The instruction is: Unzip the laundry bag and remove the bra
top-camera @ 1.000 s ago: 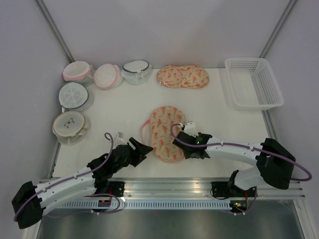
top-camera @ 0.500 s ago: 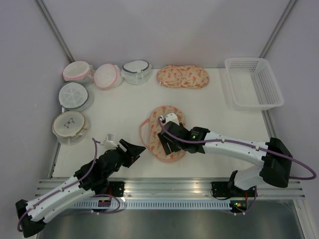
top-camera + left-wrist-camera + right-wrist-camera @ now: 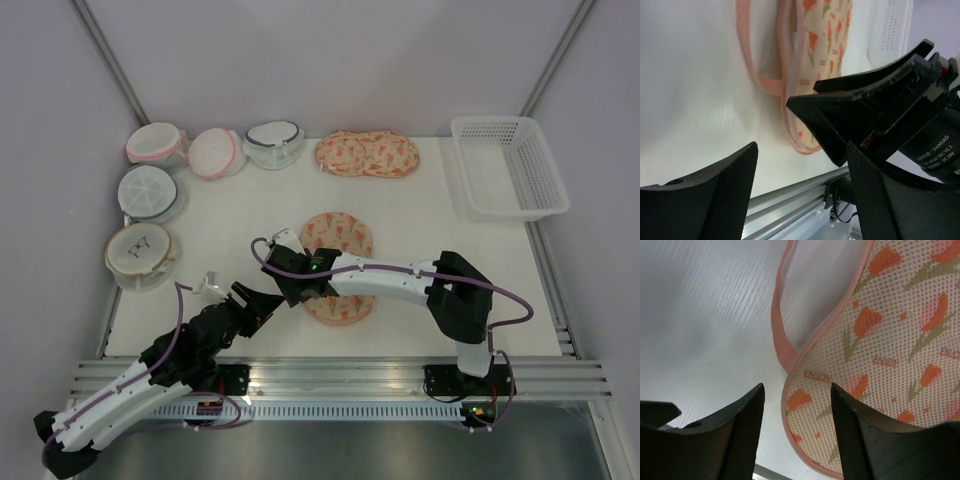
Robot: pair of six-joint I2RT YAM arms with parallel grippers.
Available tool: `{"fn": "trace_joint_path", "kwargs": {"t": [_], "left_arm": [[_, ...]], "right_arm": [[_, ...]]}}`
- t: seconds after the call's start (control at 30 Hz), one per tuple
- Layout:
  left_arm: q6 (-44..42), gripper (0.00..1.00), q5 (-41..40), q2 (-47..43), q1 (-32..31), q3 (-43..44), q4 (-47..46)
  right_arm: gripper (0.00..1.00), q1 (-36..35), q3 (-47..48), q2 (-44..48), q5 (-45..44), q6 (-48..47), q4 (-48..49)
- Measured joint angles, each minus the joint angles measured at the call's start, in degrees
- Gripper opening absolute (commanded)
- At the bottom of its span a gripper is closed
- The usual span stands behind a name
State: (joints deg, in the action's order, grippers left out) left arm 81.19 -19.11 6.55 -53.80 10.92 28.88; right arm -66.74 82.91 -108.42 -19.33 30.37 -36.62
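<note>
The laundry bag [image 3: 340, 232] lies mid-table, peach with orange print and pink trim, and my right arm crosses its middle. My right gripper [image 3: 292, 292] hangs over the bag's lower left edge. In the right wrist view the right gripper [image 3: 797, 412] is open, with the bag's printed mesh [image 3: 890, 340] and pink rim lying below the gap. A pink band [image 3: 781, 335] loops out from the bag's side. My left gripper [image 3: 258, 303] is open just left of the right one; in its own view the left gripper [image 3: 801, 187] has nothing between its fingers. The bra is hidden.
A look-alike printed bag [image 3: 367, 153] lies at the back. Several round mesh bags [image 3: 148, 190] stand along the left and back left. A white basket [image 3: 510, 165] sits at the back right. The metal rail [image 3: 330, 375] runs along the near edge.
My right gripper has swept left across the bag, from its right side to its lower left edge. My left arm has moved a little to the left.
</note>
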Motion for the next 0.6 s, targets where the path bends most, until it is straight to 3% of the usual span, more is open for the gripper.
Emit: {"fn": "trace_joint_path", "kwargs": {"t": [0.07, 0.13, 0.17, 0.27, 0.43, 0.6], "left_arm": [[-0.1, 0.77, -0.6, -0.3, 0.1, 0.1, 2.3], [-0.1, 0.77, -0.4, -1.4, 0.0, 0.2, 3.3], [-0.1, 0.77, -0.5, -2.1, 0.0, 0.5, 4.0], [-0.1, 0.77, -0.7, -4.9, 0.0, 0.9, 5.6], [-0.1, 0.76, -1.4, -6.1, 0.0, 0.9, 8.0], [-0.1, 0.76, -1.8, -6.1, 0.0, 0.9, 9.0]], "right_arm": [[0.52, -0.2, 2.1, -2.6, -1.2, 0.5, -0.9], [0.39, -0.2, 3.5, -5.1, -2.7, 1.4, -1.3], [0.26, -0.2, 3.7, -5.9, -3.3, 1.9, -1.5], [0.0, -0.3, 3.7, -7.2, -5.2, 2.8, -2.5], [0.0, -0.4, 2.1, -5.5, -7.8, 3.9, -2.3], [0.0, -0.7, -5.5, 6.4, -9.6, 4.4, -0.7]]}}
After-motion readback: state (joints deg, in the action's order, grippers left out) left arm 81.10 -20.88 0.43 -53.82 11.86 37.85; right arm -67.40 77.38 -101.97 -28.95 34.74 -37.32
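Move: The right hand hovers open over the laundry bag's left edge, near the strap's near end; the edge is about 1 cm ahead and roughly 4 cm below the fingers. The bag's middle is some 8 cm ahead and 8 cm to the right, and the pink strap's middle about 7 cm ahead and 3 cm left. From the left hand, that edge lies about 3 cm ahead, 8 cm right and 8 cm lower. The right hand dips some 3 cm, easing slightly forward, and its fingers snap fully shut on the way down, seeming to nip at the bag's left edge beside the strap's near end. Then it turns back, rising about 5 cm with the fingers shut and drifting roughly 3 cm right over the bag's printed mesh, while the open left hand eases a couple of centimetres left, away from the bag. ##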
